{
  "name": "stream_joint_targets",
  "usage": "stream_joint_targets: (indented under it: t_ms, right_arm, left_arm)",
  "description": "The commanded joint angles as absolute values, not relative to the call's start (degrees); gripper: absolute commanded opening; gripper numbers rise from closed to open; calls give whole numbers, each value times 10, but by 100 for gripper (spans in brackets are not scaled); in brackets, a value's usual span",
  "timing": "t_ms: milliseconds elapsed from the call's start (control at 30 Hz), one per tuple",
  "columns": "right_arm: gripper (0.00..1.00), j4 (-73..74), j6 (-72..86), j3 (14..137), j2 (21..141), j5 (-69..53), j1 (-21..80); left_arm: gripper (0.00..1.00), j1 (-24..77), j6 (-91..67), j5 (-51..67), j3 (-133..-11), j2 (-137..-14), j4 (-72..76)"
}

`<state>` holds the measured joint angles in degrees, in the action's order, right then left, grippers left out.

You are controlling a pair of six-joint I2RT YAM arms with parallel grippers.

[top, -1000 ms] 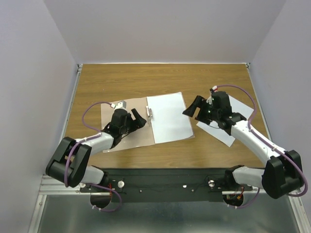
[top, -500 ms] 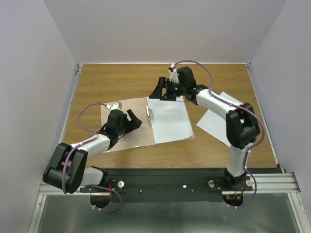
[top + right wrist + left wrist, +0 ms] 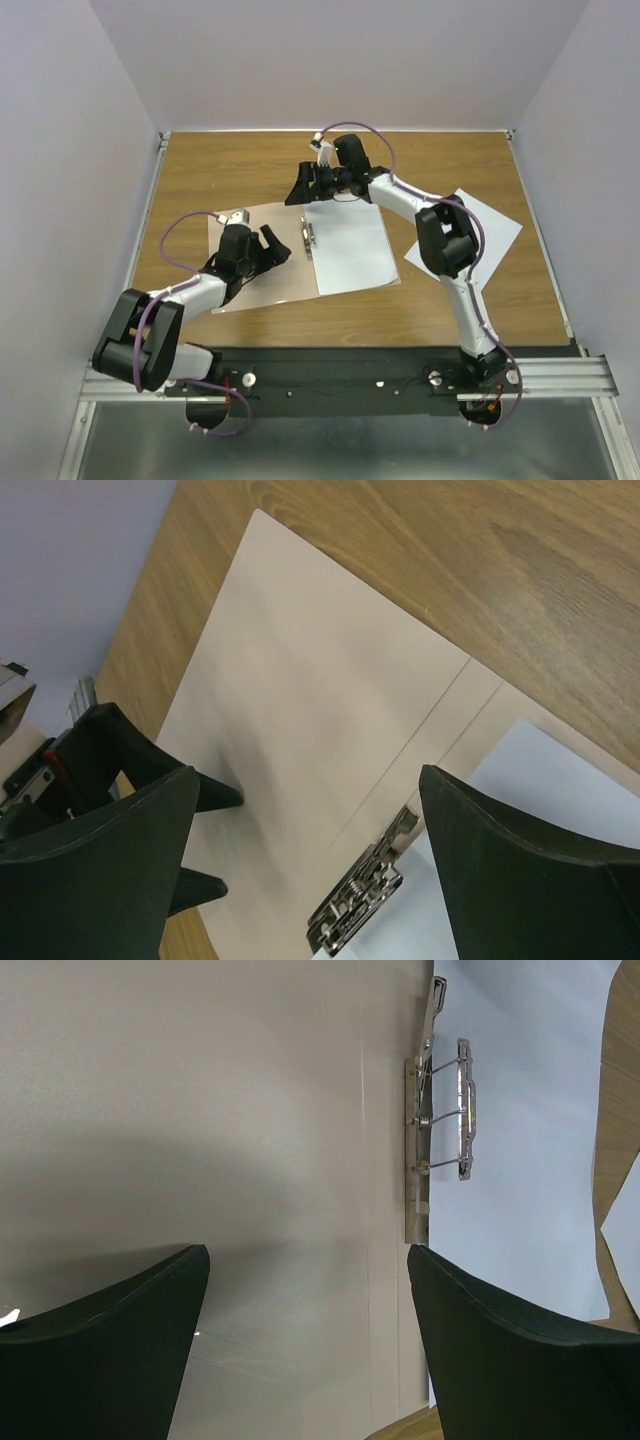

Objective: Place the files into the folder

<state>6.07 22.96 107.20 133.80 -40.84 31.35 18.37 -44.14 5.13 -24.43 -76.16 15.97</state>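
The pinkish-tan folder (image 3: 285, 280) lies open at the table's middle, with a metal clip (image 3: 309, 235) at its spine. One white sheet (image 3: 345, 245) lies on its right half. The other white sheet (image 3: 490, 235) lies loose on the table to the right, partly under my right arm. My left gripper (image 3: 279, 243) is open and empty over the folder's left leaf (image 3: 250, 1110); the clip (image 3: 440, 1110) and sheet (image 3: 530, 1160) show beyond it. My right gripper (image 3: 297, 192) is open and empty above the folder's far edge, over the leaf (image 3: 300, 710) and clip (image 3: 365, 900).
The wooden table (image 3: 250, 165) is walled by pale panels at the left, back and right. A black rail (image 3: 350, 375) with both arm bases runs along the near edge. My left gripper's fingers (image 3: 110, 745) show in the right wrist view.
My right arm has swung from over the loose sheet at the right across to the folder's far edge. My left gripper has shifted only slightly over the left leaf.
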Motion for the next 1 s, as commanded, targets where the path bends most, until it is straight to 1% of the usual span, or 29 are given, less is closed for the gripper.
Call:
stream_joint_targets:
  t_ms: [0,200,633,967]
  right_arm:
    - [100,70,216,1121,1397,-447,317]
    - [100,71,223,1132,1420,-462,318]
    - [100,71,225,1086,1404,-464,326]
    - [100,70,233,1071,1383,-497,330]
  left_arm:
    - [90,180,-440,72,-246,-780,133]
    - [91,180,-450,74,-246,-787,132]
    - [91,180,-458,74,-249,-793,128]
    - [90,180,-461,72,-249,-794,127]
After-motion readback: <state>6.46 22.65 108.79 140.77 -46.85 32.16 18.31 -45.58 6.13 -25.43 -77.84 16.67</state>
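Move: The metal clip on the folder's spine lies about 9 cm back towards the base from the right hand, some 2 cm to its right and 9 cm below. From the right hand, the white sheet already in the folder has its middle about 11 cm back and 10 cm right. From the left hand the clip is some 3 cm ahead, 5 cm right and 3 cm lower. The right hand, wide open, sinks about 5 cm, then eases 2 cm back towards the clip's far end. ##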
